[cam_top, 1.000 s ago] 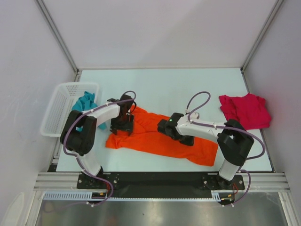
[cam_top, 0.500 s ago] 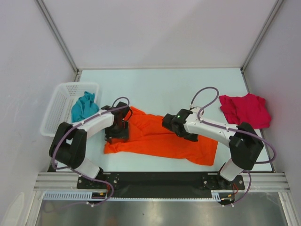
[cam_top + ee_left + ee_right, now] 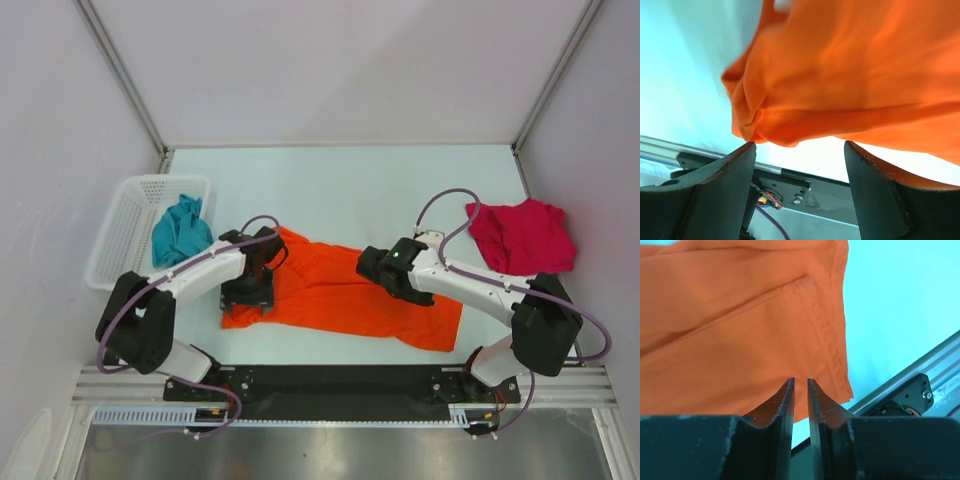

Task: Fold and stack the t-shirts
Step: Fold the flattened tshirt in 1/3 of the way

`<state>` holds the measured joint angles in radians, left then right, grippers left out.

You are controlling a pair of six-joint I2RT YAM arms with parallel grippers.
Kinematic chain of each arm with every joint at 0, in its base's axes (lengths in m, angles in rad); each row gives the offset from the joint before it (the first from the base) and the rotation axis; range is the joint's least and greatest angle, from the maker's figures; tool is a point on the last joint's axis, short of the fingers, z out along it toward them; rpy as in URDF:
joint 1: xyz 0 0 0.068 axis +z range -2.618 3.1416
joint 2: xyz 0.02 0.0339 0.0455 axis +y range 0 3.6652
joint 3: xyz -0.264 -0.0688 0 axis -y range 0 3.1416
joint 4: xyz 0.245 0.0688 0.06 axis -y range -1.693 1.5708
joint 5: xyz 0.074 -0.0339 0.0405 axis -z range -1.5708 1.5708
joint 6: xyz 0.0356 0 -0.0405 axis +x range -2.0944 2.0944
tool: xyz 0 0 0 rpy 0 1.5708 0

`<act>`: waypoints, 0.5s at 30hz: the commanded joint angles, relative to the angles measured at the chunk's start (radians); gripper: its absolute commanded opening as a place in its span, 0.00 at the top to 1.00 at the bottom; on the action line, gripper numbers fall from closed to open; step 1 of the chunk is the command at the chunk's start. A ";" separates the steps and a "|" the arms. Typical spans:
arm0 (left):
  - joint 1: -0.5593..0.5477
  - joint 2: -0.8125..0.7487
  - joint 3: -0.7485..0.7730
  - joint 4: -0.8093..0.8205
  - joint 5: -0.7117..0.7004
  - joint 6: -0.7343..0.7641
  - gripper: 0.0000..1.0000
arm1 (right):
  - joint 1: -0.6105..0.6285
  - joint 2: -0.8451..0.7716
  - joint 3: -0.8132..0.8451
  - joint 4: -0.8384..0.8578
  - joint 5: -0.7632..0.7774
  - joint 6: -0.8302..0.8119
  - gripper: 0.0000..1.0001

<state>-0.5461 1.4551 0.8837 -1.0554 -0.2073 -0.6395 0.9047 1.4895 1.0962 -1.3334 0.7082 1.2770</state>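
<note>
The orange t-shirt [image 3: 340,295] lies spread across the middle of the table. My left gripper [image 3: 248,290] hangs over its bunched left edge [image 3: 755,120]; the left gripper [image 3: 799,145] is wide open with nothing between its fingers. My right gripper [image 3: 385,270] is low over the shirt's right half. In the right wrist view the right gripper [image 3: 800,381] has its jaws a narrow slit apart and empty, above the hemmed edge [image 3: 832,350]. The crimson t-shirt [image 3: 520,235] lies crumpled at the far right. The teal t-shirt [image 3: 180,230] sits in the basket.
A white mesh basket [image 3: 125,235] stands at the table's left edge. The aluminium frame rail [image 3: 340,380] runs along the near edge, with both arm bases on it. White walls close the table in on three sides.
My left gripper has moved nearer and slightly left, down the shirt's left edge. My right gripper has shifted a little to the right over the shirt. The shirt's left part lies flatter.
</note>
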 commanded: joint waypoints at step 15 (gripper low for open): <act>-0.008 0.169 0.311 0.049 -0.055 0.124 0.23 | -0.115 -0.080 -0.200 -0.004 -0.202 0.002 0.74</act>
<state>-0.5480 1.6127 1.1519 -1.0267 -0.2592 -0.5671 0.7788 1.4536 0.9226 -1.3075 0.5568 1.2312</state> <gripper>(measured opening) 0.768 0.255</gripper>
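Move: The orange t-shirt's folded-in left flap lies about 9 cm ahead of the left hand, 5 cm to its right and 4 cm below; the near left corner is some 3 cm back and 4 cm left of that hand. From the right hand, the t-shirt's near right corner is roughly 10 cm back, 5 cm right and 11 cm below; the red cloth lies 16 cm ahead, 20 cm right and 8 cm below. Left hand sweeps 8 cm forward over the flap, open; right sinks 4 cm, back and rightward towards its corner. ##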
